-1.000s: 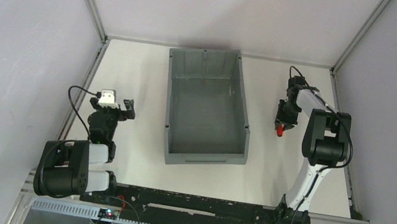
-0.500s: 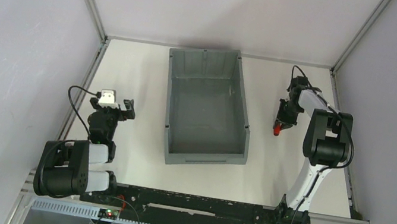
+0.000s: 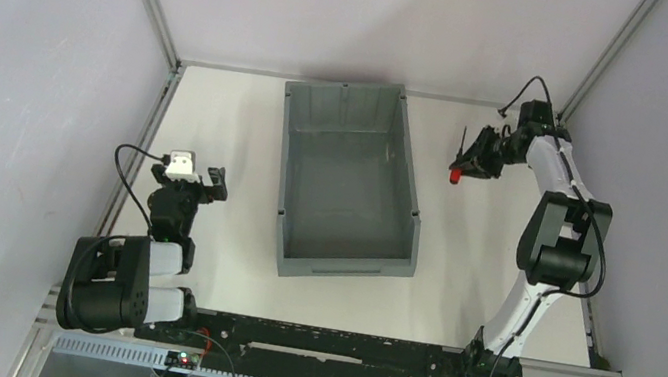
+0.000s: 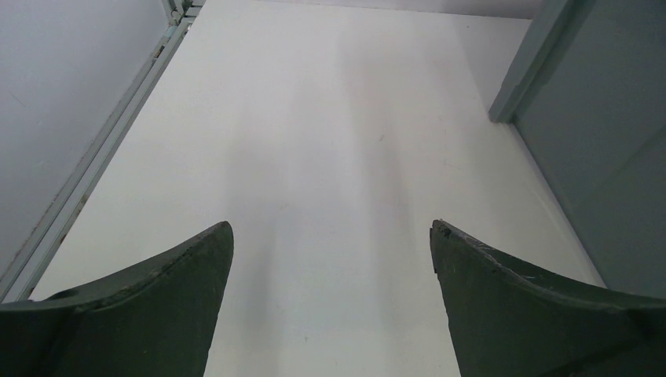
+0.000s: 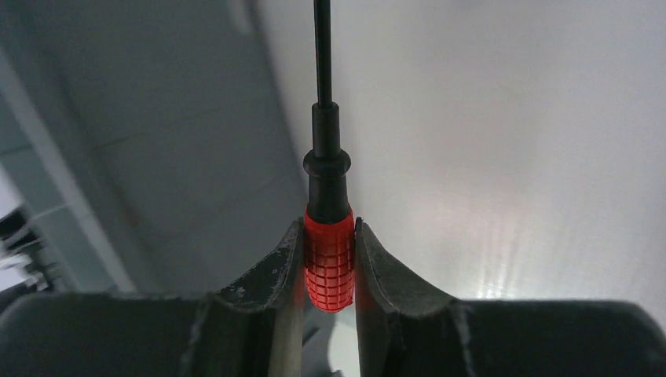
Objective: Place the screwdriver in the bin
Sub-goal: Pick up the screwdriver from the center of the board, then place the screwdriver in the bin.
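Note:
The small screwdriver (image 5: 328,259), with a red gridded handle and a thin black shaft, is clamped by its handle in my right gripper (image 5: 328,228), shaft pointing away from the wrist. From above, the right gripper (image 3: 468,159) holds the screwdriver (image 3: 455,175) off the table, just right of the large grey bin (image 3: 348,183), near its far right wall. The bin's wall (image 5: 118,157) fills the left of the right wrist view. My left gripper (image 3: 201,184) rests open left of the bin, with nothing between its fingers (image 4: 181,290).
The bin's far left corner (image 4: 542,71) shows at the right of the left wrist view. Metal frame rails (image 3: 137,157) border the white table (image 3: 470,261) on both sides. Purple walls enclose the cell.
The right gripper closed on the screwdriver, lifted it off the table and carried it back and slightly left, toward the bin's far right side. The left arm stayed still.

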You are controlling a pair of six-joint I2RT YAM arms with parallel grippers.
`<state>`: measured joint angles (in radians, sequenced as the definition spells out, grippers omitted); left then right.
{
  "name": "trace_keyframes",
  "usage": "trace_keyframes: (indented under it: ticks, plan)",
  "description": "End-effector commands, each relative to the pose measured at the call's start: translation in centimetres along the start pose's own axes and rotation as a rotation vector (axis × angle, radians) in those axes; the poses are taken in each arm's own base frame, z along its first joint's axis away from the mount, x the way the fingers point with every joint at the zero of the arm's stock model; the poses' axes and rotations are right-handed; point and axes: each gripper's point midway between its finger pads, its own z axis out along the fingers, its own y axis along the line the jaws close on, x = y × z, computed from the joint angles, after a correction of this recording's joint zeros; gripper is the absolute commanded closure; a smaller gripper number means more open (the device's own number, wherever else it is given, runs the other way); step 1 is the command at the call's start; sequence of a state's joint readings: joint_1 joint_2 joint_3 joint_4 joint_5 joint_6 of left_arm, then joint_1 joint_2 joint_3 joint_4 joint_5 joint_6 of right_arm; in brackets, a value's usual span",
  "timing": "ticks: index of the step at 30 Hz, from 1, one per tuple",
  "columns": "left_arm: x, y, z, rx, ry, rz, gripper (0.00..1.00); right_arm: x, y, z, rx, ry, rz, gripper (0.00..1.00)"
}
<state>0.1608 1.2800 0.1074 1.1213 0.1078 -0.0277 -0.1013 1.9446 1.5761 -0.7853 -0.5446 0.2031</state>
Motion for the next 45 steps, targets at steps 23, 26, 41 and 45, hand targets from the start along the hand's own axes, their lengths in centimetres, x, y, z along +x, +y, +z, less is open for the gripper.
trace_keyframes:
  ticks: [23,26,41,45]
  plan:
    - [-3.1,-0.2,0.9,0.008,-0.092,0.003,0.00,-5.0,22.0,-14.0,-0.547,-0.072,0.178,1.00]
    - [-3.1,-0.2,0.9,0.009,-0.093,0.003,0.00,-4.3,23.8,-14.2,-0.526,-0.065,0.173,1.00]
    - [-3.0,-0.2,0.9,0.008,-0.092,0.003,0.00,0.8,28.0,-9.8,-0.247,-0.122,0.058,1.00]
    - [-3.1,-0.2,0.9,0.007,-0.093,0.004,0.00,3.5,27.7,-6.2,-0.115,-0.092,-0.016,1.00]
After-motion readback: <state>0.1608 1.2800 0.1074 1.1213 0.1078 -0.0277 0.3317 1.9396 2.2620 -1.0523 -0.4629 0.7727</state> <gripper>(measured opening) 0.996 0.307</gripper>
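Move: The right hand already holds the screwdriver by its red handle, some 10 cm above the table and to the right of the bin. The bin's middle lies about 23 cm to its left, 5 cm back and roughly 4 cm below. The bin's right wall stands in between, with its middle about 12 cm left and 4 cm back. From the left hand, the bin's middle is about 35 cm to the right and 4 cm ahead. Keeping the red handle pinched between its fingertips, the right hand climbs steeply by some 24 cm while drifting left, then swings on left over the bin's right wall, easing back and sinking slightly at the end; about 20 cm leftward in all. The wrist rolls some 30 degrees so the fingers swing up to the left, then unwinds about half of that. ##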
